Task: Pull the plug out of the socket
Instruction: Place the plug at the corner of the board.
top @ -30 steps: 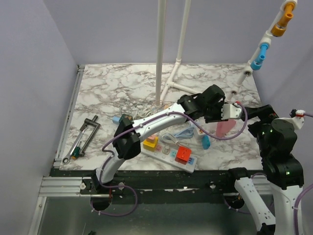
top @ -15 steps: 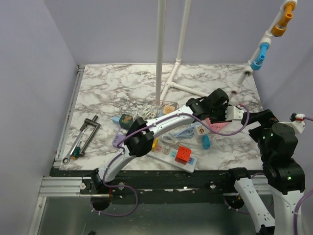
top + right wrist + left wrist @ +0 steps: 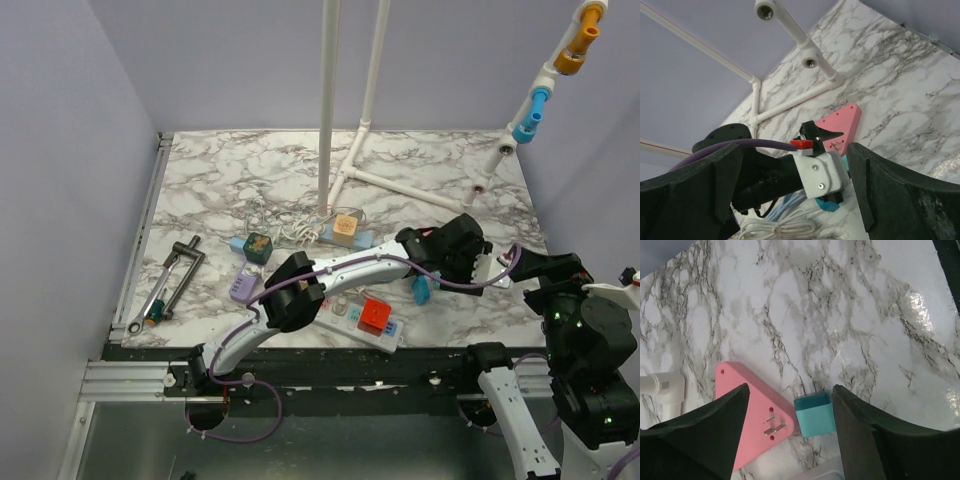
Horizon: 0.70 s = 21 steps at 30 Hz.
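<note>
A pink triangular plug [image 3: 747, 407] lies flat on the marble table with its metal prongs facing up; it also shows in the right wrist view [image 3: 844, 124]. A teal block [image 3: 814, 415] [image 3: 421, 290] touches its corner. My left gripper [image 3: 789, 390] [image 3: 468, 255] hovers over both, open, with nothing between its fingers. The socket, a white power strip [image 3: 388, 338], lies near the front edge with a red plug [image 3: 375, 314] in it. My right gripper [image 3: 795, 147] [image 3: 548, 266] stands open at the right, empty, facing the left wrist.
White pipe frame [image 3: 352, 150] rises from the table's back middle. Coiled white and blue cables [image 3: 290, 228] and small blocks [image 3: 258, 246] lie behind the left arm. A wrench and clamp tool [image 3: 170, 280] rest at the left edge.
My left gripper has swung right and toward the front with the pink plug, come down toward the table, and opened off it. The right arm has shifted slightly right.
</note>
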Each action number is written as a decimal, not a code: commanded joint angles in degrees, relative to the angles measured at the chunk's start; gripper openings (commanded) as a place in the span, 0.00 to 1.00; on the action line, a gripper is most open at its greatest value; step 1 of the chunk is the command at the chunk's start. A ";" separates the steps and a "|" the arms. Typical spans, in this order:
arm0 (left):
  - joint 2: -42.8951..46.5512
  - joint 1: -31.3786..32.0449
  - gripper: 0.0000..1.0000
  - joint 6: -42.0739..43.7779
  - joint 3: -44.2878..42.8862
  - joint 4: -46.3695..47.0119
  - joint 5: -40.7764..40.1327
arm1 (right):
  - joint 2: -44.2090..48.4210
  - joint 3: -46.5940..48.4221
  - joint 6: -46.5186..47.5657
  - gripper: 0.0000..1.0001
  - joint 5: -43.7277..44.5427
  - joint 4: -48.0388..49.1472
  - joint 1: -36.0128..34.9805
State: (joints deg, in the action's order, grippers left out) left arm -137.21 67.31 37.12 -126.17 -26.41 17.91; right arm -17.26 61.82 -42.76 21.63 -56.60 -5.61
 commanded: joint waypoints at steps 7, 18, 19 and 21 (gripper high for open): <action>-1.21 2.72 0.84 2.84 -1.81 -0.87 -4.49 | -2.26 4.77 0.40 0.95 -0.10 4.31 -0.05; 21.01 -5.70 0.99 -5.31 10.15 -7.94 -7.37 | -5.36 5.01 -0.45 0.97 2.98 2.97 -0.54; 23.20 -6.41 0.98 -6.17 11.01 -8.69 -7.46 | -5.98 4.98 -0.64 0.97 3.02 2.43 -0.54; 27.15 -8.02 0.99 -7.96 13.39 -9.45 -7.40 | -7.27 4.10 -1.12 0.97 2.20 1.97 -0.63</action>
State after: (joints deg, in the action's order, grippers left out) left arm -119.79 61.73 33.52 -115.63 -32.40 12.10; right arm -21.85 65.80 -42.89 22.87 -54.48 -5.69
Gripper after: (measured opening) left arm 0.982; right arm 0.968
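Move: The teal plug lies almost at the left hand's fingertips, about 3 cm below the hand and 2 cm nearer the base. The pink socket is some 5 cm ahead and 2 cm right, the white cube level with the hand and 7 cm left, the blue plug about 5 cm back and 5 cm left, all roughly 4 cm lower. From the right hand, the teal plug is about 8 cm ahead, 10 cm left and 23 cm below. Easing back, right and down by about a centimetre while its part-open fingers spread on to full width around the teal plug, the left hand then turns and sweeps left and up, roughly 10 cm each way and somewhat forward, away from the plug, swinging about 12 degrees counter-clockwise. The right hand, open and empty, rises about 2.5 cm. ##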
